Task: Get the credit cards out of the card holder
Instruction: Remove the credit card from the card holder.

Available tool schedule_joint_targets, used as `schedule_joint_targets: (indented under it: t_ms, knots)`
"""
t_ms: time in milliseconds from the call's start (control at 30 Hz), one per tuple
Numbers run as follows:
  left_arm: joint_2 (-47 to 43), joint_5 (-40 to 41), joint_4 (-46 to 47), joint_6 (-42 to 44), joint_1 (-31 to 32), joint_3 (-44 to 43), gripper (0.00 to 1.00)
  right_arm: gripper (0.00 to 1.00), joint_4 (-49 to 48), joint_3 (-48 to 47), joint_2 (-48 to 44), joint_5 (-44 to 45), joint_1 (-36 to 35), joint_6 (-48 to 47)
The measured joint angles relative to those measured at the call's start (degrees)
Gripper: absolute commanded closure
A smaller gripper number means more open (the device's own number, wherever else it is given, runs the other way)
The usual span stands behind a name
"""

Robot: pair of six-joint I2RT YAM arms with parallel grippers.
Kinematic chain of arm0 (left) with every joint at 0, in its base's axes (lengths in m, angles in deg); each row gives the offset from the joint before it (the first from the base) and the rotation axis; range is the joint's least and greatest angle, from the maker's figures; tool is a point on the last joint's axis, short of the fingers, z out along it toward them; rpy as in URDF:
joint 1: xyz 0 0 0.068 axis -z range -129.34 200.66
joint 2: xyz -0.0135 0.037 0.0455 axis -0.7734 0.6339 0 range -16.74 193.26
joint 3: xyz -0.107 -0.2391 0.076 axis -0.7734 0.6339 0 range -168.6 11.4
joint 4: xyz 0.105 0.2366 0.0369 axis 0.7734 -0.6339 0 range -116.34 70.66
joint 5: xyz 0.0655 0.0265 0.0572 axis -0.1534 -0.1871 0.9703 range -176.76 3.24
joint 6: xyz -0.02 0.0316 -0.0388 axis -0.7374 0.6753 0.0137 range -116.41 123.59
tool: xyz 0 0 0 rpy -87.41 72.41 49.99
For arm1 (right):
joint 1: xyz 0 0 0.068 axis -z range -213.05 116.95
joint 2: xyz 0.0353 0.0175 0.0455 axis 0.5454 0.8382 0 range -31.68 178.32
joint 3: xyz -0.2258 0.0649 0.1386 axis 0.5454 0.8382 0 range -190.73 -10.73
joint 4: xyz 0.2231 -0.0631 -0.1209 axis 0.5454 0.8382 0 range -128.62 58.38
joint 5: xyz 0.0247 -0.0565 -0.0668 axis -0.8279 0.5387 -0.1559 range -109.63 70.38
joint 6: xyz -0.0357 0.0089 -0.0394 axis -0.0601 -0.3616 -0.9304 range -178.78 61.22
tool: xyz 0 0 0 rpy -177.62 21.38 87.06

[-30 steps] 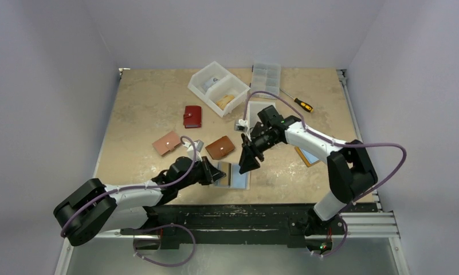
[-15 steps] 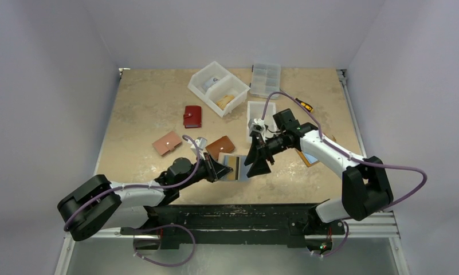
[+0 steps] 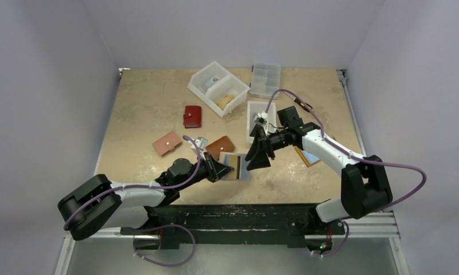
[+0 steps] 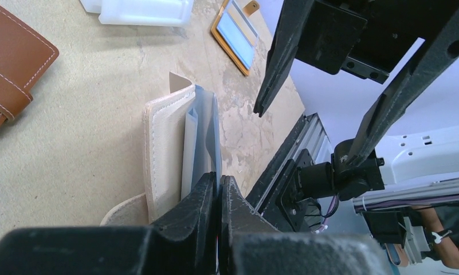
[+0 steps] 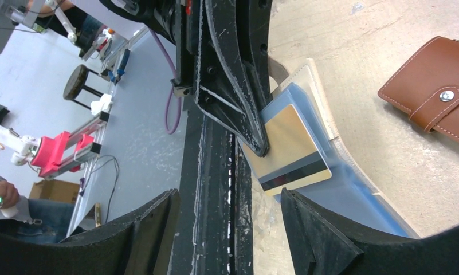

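Observation:
The card holder (image 3: 238, 167) lies open near the table's front edge, cream outside (image 4: 164, 143) with clear bluish sleeves (image 4: 207, 132). A gold credit card (image 5: 287, 154) with a black stripe shows in the top sleeve. My left gripper (image 3: 218, 168) is shut on the edge of that sleeve (image 4: 219, 183), its fingertips (image 5: 255, 140) lying over the gold card's corner. My right gripper (image 3: 259, 154) hangs open just above and right of the holder, with nothing between its fingers (image 5: 230, 217). Other cards are hidden.
A brown wallet (image 3: 220, 146) sits just behind the holder, with a pink one (image 3: 167, 143) and a red one (image 3: 192, 116) further left. White bins (image 3: 218, 87), a clear organizer (image 3: 265, 79), a screwdriver (image 3: 303, 105) and an orange-framed holder (image 3: 307, 156) lie behind and right.
My left gripper has shifted the holder a little back and right. The right gripper has opened wider and drawn back and right, away from the holder.

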Motion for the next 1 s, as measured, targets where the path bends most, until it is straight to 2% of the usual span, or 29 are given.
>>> schedule_joint_targets:
  t_ms: [267, 667, 867, 1000]
  knots:
    - [0.31, 0.66, 0.83, 0.07, 0.94, 0.00, 1.00, 0.32, -5.20, 2.43, 1.18, 0.11, 0.07, 6.40]
    - [2.14, 1.70, 6.99, -1.22, 1.44, 0.00, 1.00, 0.37, -16.74, 8.37, 1.16, 1.29, 0.11, 19.17]
    - [3.56, 1.86, 10.71, -1.70, 2.12, 0.00, 1.00, 0.54, -22.25, 8.63, 1.22, 0.90, 0.11, 25.11]
    - [4.07, 1.90, 12.46, -1.79, 2.45, 0.00, 1.00, 0.68, -25.24, 9.07, 1.57, 0.39, 0.11, 28.63]
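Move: The card, its striped long edge facing right, lies in the card holder that the left fingers still pinch: its middle is about 6 cm to the right hand's left, level fore-and-aft and roughly 4 cm lower. From the left hand, it is only about 2 cm right and 1 cm ahead, at its height. On the table some 11 cm below the right hand, the brown wallet lies about 11 cm left and 8 cm ahead, and the white tray about 5 cm right and 18 cm ahead. The left hand keeps its pinch on the holder and raises it about 3 cm, easing it 1.5 cm right towards the other gripper with a slight upward tilt of the fingertips. The open right hand first sinks nearly 3 cm to the card's level while rolling its forward side down some 15 degrees, then comes back up about 1 cm and creeps left and slightly forward, narrowing its fingers to a little over half their gap so that they straddle the card's striped edge, not yet shut. ##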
